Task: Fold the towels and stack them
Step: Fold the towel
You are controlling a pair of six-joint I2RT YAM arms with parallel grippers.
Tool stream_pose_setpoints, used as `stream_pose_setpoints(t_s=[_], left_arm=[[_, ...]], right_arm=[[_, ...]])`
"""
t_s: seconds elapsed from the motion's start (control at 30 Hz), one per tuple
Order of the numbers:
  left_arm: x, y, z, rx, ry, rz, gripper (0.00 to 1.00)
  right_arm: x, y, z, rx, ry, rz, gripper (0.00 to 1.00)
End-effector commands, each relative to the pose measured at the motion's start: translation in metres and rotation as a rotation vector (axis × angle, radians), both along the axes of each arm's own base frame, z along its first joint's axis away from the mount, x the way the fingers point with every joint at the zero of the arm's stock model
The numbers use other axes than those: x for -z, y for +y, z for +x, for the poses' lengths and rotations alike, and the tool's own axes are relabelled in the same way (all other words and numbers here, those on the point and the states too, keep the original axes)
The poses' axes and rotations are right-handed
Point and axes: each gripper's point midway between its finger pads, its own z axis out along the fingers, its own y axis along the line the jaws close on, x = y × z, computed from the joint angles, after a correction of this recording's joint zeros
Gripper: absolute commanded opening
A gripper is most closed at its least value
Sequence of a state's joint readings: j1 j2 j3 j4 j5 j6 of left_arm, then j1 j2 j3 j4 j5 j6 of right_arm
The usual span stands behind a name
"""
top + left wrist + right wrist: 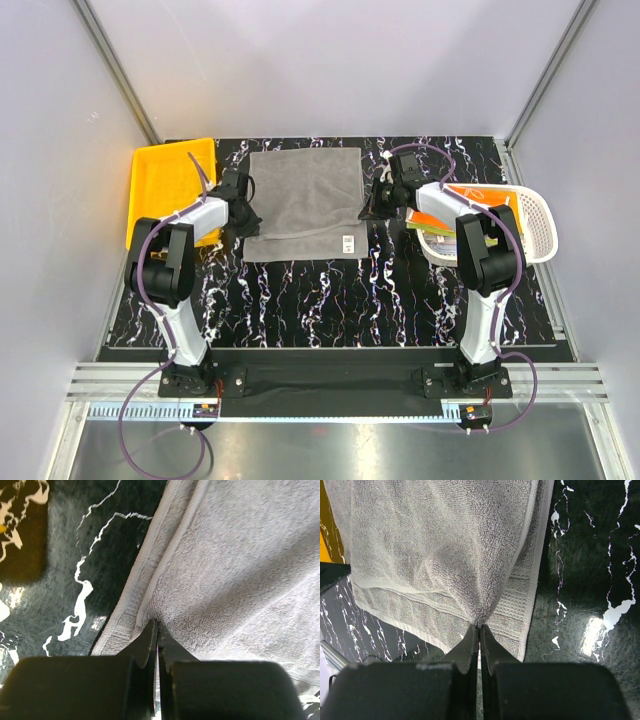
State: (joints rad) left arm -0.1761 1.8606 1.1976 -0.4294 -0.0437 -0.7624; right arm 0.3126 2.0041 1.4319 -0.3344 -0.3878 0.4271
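A plain grey towel (305, 200) lies spread on the black marbled table, its white label near the front right corner. My left gripper (247, 217) is shut on the grey towel's left edge (165, 595), pinching a fold of terry. My right gripper (372, 208) is shut on the towel's right edge (470, 555), and the cloth rises into a peak at its tips. More towels (440, 222), orange and greenish, lie in the white slotted basket (535, 215) at the right, partly hidden by the right arm.
A yellow plastic bin (165, 185) stands at the back left, just beyond the left arm. The white basket is against the table's right edge. Grey walls close in the back and both sides.
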Motion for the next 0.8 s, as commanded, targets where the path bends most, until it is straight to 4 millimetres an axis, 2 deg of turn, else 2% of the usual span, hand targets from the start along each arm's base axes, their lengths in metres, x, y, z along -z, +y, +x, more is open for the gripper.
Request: stream_pose_setpoints(t_s=[0.0,0.13,0.4,0.63,0.77], left_arm=[[-0.031,0.002,0.027,0.003,-0.091,0.032,0.0],[-0.048,0.006,0.034,0.013,-0.107,0.065,0.0],[-0.063,0.014,0.027,0.035,-0.103,0.112,0.0],[-0.09,0.019,0.024,0.044,-0.138,0.133,0.0],[-0.098,0.02,0.022,0.044,-0.15,0.135,0.0]], right_arm=[[-0.035,0.011,0.005,-0.023,-0.075,0.043,0.0],[-0.046,0.01,0.006,-0.026,-0.098,0.038,0.0],[-0.061,0.007,0.002,-0.023,-0.12,0.033,0.0],[-0.085,0.003,-0.005,-0.025,-0.159,0.031,0.0],[-0.088,0.003,-0.009,-0.024,-0.162,0.028,0.0]])
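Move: The bottom layer's near edge shows beyond the grey towel's pinched upper edge: its left corner lies about 6 cm back, 2 cm left and 1 cm below the left hand. Its right corner is roughly 9 cm back, 1 cm right and 5 cm below the right hand. The yellow bin is some 17 cm left and 8 cm ahead of the left hand; the white basket is about 25 cm right of the right hand, 1 cm back. The grey towel's upper near edge, still pinched at both ends, is raised by both hands. The left hand leads, going up and forward, then easing back and left at level height before climbing again, about 6 cm in all, its left side rolling up slightly. The right starts later, rising some 5 cm nearly straight, fingers tipping slightly forward. ##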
